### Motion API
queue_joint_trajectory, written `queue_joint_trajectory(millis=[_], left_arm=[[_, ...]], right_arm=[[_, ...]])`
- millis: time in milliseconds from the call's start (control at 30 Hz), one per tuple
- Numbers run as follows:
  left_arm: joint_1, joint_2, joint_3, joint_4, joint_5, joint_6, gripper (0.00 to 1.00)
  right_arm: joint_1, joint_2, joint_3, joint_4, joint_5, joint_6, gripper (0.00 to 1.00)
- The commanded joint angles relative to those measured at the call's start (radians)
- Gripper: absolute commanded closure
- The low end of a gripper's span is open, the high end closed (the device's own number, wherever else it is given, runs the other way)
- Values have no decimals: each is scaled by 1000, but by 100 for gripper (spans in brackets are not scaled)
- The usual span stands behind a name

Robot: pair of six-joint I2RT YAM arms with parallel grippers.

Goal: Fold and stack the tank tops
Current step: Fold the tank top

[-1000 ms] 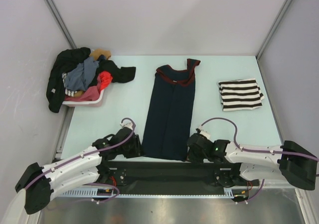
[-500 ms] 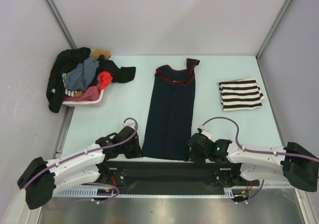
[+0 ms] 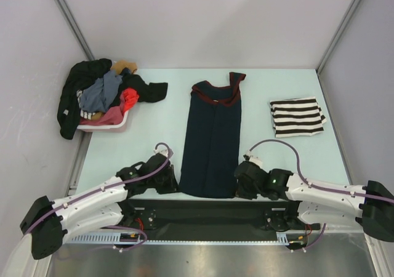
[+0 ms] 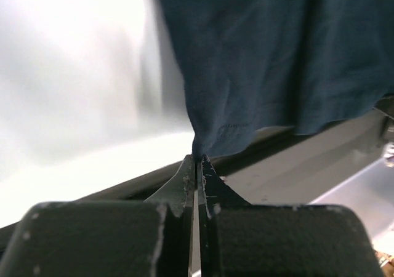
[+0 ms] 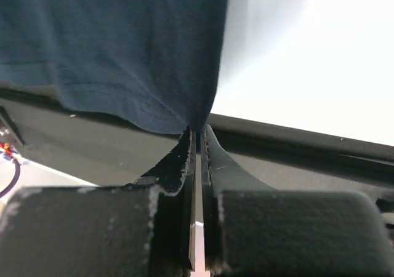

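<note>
A dark navy tank top (image 3: 212,141) with dark red trim lies folded lengthwise in the middle of the table, neck end far. My left gripper (image 3: 172,181) is shut on its near left hem corner (image 4: 212,135); the jaws pinch the cloth at their tips (image 4: 197,159). At the near right hem corner (image 5: 178,120) my right gripper (image 3: 241,184) is shut on the cloth, pinched at the tips (image 5: 197,130). The hem hangs slightly over the table's near edge. A black-and-white striped tank top (image 3: 297,116) lies folded at the right.
A pale pink basket (image 3: 117,124) heaped with mixed clothes stands at the far left, a black garment spilling over its side. The black rail (image 3: 203,206) along the near edge lies just below the hem. Walls close the table on three sides.
The left gripper closed on the left hem corner. Both arms have lifted the near end of the navy top slightly.
</note>
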Motion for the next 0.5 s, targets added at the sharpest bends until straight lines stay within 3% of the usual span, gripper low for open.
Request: queue_joint_trajectory(millis=[0, 300, 467], left_arm=[[-7, 9, 96, 32, 29, 5, 100], [18, 125, 301, 3, -27, 80, 99], [68, 211, 394, 9, -33, 147, 100]], right_arm=[[-32, -10, 84, -66, 15, -80, 100], [-245, -7, 256, -121, -41, -328, 100], [-360, 85, 362, -111, -88, -436, 100]])
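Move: Each closed gripper already holds one corner of the navy tank top's hem, just above the near table edge. The red-trimmed collar lies about 43 cm ahead of the left hand and 16 cm to its right; from the right hand it is some 43 cm ahead and 6 cm left, about 3 cm lower than either. The folded striped tank top is roughly 36 cm ahead and 31 cm right of the right hand, the clothes basket about 40 cm ahead and 37 cm left of the left hand. Both hands keep their pinch on the hem corners and carry the hem up and forward together towards the collar, each rising about 8 cm, the right reaching nearly 9 cm forward and the left only some 6. The left hand also comes in about 5 cm to its right, narrowing the gap between the grips, while both wrists tip their fingertips slightly forward and up, by around 10 degrees. ##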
